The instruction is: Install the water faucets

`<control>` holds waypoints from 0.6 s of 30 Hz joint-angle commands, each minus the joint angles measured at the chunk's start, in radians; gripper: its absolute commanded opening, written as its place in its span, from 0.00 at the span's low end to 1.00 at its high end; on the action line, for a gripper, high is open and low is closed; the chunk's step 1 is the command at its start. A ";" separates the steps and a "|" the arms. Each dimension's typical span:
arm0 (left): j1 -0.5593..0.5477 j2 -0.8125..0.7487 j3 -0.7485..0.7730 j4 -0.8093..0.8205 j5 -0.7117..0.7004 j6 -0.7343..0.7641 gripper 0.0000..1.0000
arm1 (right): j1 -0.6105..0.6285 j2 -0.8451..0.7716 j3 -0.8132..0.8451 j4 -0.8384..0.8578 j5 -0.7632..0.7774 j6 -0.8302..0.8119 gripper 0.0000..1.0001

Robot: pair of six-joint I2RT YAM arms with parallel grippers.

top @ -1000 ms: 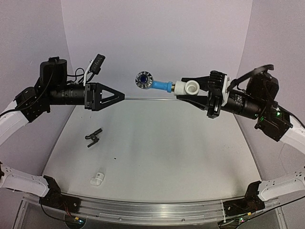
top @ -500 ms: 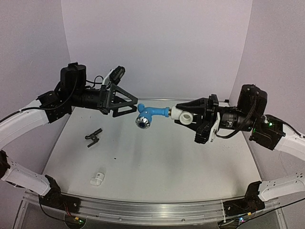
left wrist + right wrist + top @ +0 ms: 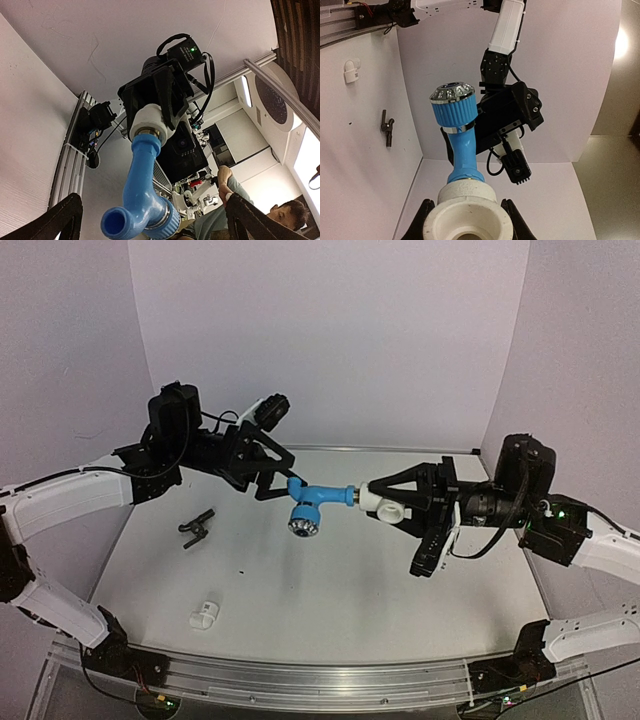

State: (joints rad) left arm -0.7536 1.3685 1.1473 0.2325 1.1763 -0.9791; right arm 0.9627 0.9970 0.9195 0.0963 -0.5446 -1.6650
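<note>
The blue water faucet (image 3: pixel 320 498) is held in mid-air over the table, its stem seated in a white pipe fitting (image 3: pixel 386 503) and its ribbed knob (image 3: pixel 303 525) pointing down. My right gripper (image 3: pixel 376 498) is shut on that fitting; in the right wrist view the fingers (image 3: pixel 424 216) clamp the white fitting (image 3: pixel 468 212) on both sides, with the faucet (image 3: pixel 460 137) sticking out ahead. My left gripper (image 3: pixel 279 480) is open at the faucet's spout end. In the left wrist view the faucet (image 3: pixel 142 185) sits between the spread fingertips (image 3: pixel 65 220) of that gripper (image 3: pixel 157 222), untouched.
A small black part (image 3: pixel 197 528) lies on the table at left and a loose white pipe fitting (image 3: pixel 204 614) lies near the front edge. Both also show in the right wrist view: black part (image 3: pixel 386 127), white fitting (image 3: pixel 351 70). White walls close in the back and sides.
Both arms came down and closer together. The right arm lowered and turned the faucet so its knob now faces down. The open left gripper moved right to the spout end.
</note>
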 commanded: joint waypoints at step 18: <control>-0.034 0.023 0.008 0.052 0.108 0.045 0.72 | 0.000 0.051 0.067 0.144 0.015 -0.049 0.00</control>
State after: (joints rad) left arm -0.7742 1.3884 1.1427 0.2623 1.2465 -0.9668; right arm 0.9627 1.0481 0.9203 0.1566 -0.5507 -1.7367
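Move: The blue faucet, screwed into the white fitting, has its middle about 4 cm to the right of the open left gripper and 2 cm back from it, roughly at its height; the white fitting is some 14 cm to the left hand's right and 3 cm back. From the right hand, which already holds that fitting, the faucet reaches out about 9 cm to the left, level in depth, and the left gripper's fingers wait some 14 cm to the left and 3 cm farther forward. The left hand eases back about 1.5 cm towards the blue faucet, its wrist swinging some 5 degrees clockwise, while its wide-open fingers begin to close around the faucet's free end and narrow by about a quarter. The right hand keeps its grip on the white fitting, rises slightly and sinks again, then carries fitting and faucet about 1 cm left and a touch forward into the gap between the left fingers; whether those fingers touch the faucet yet can't be seen. ##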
